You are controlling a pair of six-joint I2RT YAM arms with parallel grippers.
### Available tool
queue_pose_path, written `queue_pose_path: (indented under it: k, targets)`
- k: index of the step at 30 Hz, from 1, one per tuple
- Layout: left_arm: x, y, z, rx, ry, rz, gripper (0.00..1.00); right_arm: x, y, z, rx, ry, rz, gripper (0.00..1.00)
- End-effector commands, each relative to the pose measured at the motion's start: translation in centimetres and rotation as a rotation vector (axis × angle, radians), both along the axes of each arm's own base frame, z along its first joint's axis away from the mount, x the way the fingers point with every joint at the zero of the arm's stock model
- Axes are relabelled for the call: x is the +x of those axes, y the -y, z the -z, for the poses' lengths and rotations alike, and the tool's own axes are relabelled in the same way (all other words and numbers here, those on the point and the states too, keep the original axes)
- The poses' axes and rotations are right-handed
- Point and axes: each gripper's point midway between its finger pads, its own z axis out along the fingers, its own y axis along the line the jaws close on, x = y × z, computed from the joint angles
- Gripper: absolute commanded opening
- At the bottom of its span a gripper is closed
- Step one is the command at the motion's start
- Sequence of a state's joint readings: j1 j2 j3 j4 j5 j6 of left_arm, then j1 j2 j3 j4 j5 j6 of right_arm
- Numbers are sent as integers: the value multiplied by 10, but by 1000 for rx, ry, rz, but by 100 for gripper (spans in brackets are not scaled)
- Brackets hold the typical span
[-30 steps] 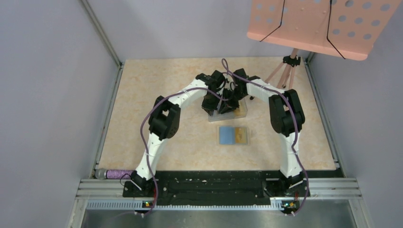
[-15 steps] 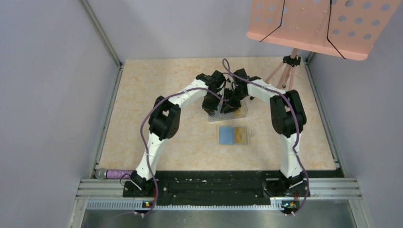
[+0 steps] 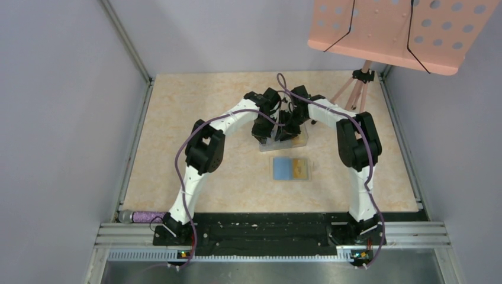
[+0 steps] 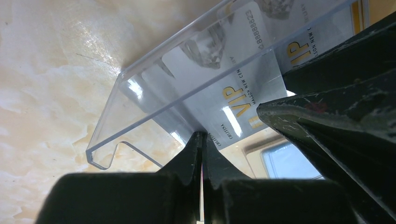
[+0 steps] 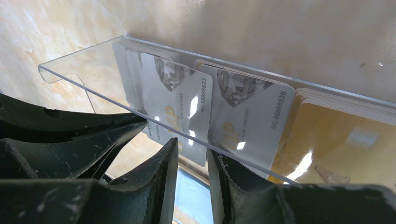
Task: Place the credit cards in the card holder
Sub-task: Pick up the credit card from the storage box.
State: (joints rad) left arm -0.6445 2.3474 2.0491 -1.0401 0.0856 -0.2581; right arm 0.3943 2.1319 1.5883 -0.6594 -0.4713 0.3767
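A clear plastic tray [image 3: 299,141] at mid table holds upright credit cards, silvery stacks [image 5: 247,119] and yellow-orange ones [image 5: 336,140]. One silvery VIP card [image 4: 224,98] sticks out below the tray's front lip. My left gripper [image 4: 201,137] is shut on that card's lower edge. The right gripper [image 5: 191,151] stands open by a narrow gap, with the card's corner [image 5: 196,140] between its fingers and apart from both. The card holder [image 3: 290,168] lies open just in front of the tray, blue and gold cards in it; its blue cards also show in both wrist views.
A pink perforated music stand [image 3: 402,29] hangs over the back right corner, its tripod legs [image 3: 354,90] on the table behind the right arm. Grey walls close in both sides. A purple object [image 3: 142,216] lies by the left arm's base.
The right gripper's jaws have parted a little and its wrist has shifted slightly towards the back. The left arm and the tray have stayed put.
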Motion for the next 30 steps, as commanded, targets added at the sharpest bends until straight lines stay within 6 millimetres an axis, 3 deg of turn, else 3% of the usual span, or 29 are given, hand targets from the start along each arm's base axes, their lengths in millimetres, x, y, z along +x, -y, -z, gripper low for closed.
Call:
queue_pose_path:
  k: [1, 6, 14, 21, 27, 30]
  targets:
    - [-22, 11, 15, -9, -60, 64, 0, -11, -3, 15, 8, -46, -21, 30]
    - [-22, 17, 15, -38, -65, 59, 0, -4, -14, -4, 172, -32, 34, 31]
    - [-26, 20, 19, -50, -84, 55, 0, -4, -10, -16, 366, -53, 120, 27]
    - [-25, 18, 20, -49, -80, 53, 0, -4, -12, -19, 383, -54, 110, 5]
    - [-24, 17, 19, -42, -74, 51, 0, -10, -12, -8, 372, -87, 97, 6]
    - [-22, 15, 14, -33, -56, 46, 0, -7, -10, -10, 351, -66, 97, 0]
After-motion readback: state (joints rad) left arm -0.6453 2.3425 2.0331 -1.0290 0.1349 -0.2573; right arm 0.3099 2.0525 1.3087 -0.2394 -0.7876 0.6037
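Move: The top silver card is about 2 cm ahead of my open right hand and 2 cm to its left, just below the fingertips; its right long edge is beside my fingers. The middle silver stack lies about 3 cm right and 2 cm ahead, the gold stack some 8 cm right and 2 cm ahead. The card holder is about 11 cm back and 4 cm right. From my shut left hand the card lies about 3 cm right and 2 cm ahead. With my right hand I come up about 1.5 cm and edge some 1 cm left towards the card, rolling about 20 degrees so the fingers point flatter to the left. Then I close them on the card's right-hand edge and pinch it. My shut left fingertips stay by its left corner, easing back and right by less than 1 cm. ##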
